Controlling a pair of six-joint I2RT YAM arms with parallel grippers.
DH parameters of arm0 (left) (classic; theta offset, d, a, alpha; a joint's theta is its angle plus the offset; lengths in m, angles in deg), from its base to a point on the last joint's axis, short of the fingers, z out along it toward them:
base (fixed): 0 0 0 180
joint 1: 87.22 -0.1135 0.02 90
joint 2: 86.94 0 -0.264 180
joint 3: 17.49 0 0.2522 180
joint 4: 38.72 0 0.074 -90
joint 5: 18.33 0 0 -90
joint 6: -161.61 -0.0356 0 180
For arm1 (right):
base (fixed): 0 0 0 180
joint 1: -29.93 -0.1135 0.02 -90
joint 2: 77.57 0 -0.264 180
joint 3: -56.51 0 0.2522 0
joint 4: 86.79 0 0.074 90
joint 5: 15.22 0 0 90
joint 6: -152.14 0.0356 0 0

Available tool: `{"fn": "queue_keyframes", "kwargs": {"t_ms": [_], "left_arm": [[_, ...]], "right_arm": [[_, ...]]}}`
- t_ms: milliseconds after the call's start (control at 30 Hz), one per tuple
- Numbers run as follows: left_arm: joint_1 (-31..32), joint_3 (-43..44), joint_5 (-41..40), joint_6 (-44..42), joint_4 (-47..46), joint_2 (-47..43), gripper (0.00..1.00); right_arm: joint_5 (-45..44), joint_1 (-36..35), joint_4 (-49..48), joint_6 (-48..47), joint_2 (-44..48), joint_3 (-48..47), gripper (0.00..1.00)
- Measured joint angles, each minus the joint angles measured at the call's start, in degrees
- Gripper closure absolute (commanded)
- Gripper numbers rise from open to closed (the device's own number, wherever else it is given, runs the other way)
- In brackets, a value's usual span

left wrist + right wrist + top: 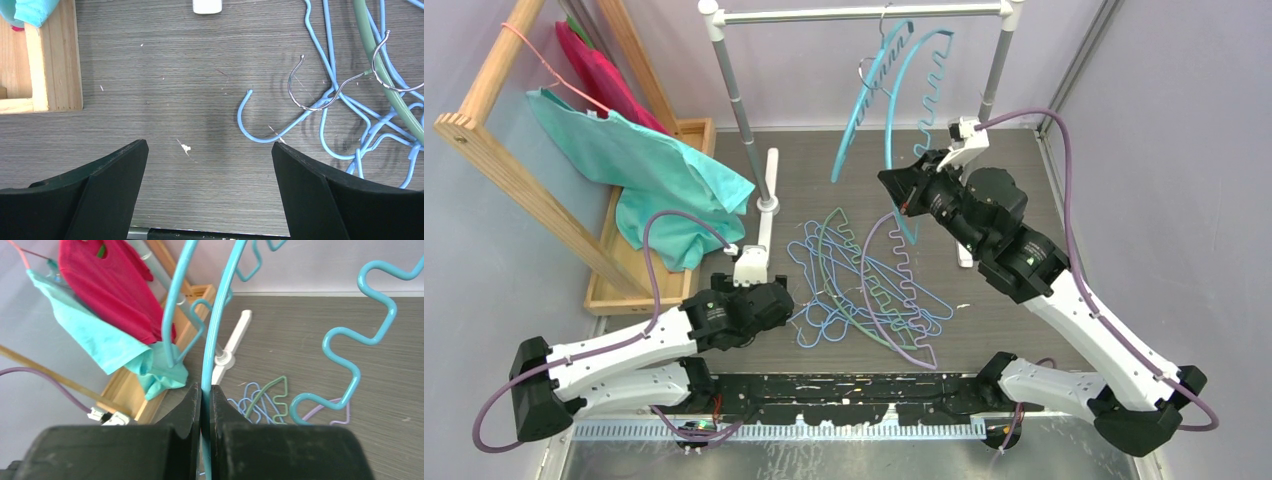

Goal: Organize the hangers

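Observation:
Two teal arched hangers are near the rack bar (864, 14): one hanging from it further left (864, 110), one off it further right (921, 75). My right gripper (896, 197) is shut on the arched arm of the right teal hanger (220, 315), gripper (205, 390); its zigzag bar (350, 340) hangs to the right. On the table lies a tangle of light-blue wire hangers (844, 295), a green one (834, 230) and a purple one (879, 310). My left gripper (772, 302) is open and empty above bare table (210, 165), just left of a light-blue hook (260, 135) and a metal hook (310, 97).
A wooden frame (519, 170) at the left carries a pink hanger (544, 65) with a teal garment (644, 165) and a red garment (599, 70). A wooden tray (696, 135) lies beneath. The rack's white foot (767, 200) and grey post (739, 95) stand beside the pile.

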Motion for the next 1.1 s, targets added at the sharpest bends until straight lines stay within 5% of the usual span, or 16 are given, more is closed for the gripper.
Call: {"fn": "queue_keyframes", "kwargs": {"t_ms": [600, 1100], "left_arm": [[0.0, 0.0, -0.1, 0.0, 0.2, -0.2, 0.02], [0.0, 0.0, 0.0, 0.0, 0.2, 1.1, 0.02]], "right_arm": [[23.0, 18.7, -12.4, 12.3, -5.9, -1.8, 0.99], [33.4, 27.9, -22.5, 22.2, -12.0, -2.0, 0.99]]}}
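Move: My right hand already holds a blue hanger by its arm, hook ahead of my fingers. The spot on the rack's rail it is bound for lies about 22 cm ahead, 2 cm right and 14 cm above. The hung blue hanger is some 22 cm ahead, 5 cm left and slightly higher; the hanger pile is roughly 5 cm ahead, 6 cm left and 41 cm below. From my left hand that rail spot is some 31 cm ahead, 35 cm right and 44 cm above. With my right fingers still shut on the blue hanger, I carry it forward about 9 cm towards the rail, to the right of the hanger already there. I drift some 3 cm right and climb about 5 cm, then sink slightly at the end as I keep reaching forward. On the way I roll my wrist some 20 degrees, left side rising, to bring the hook up over the rail. ##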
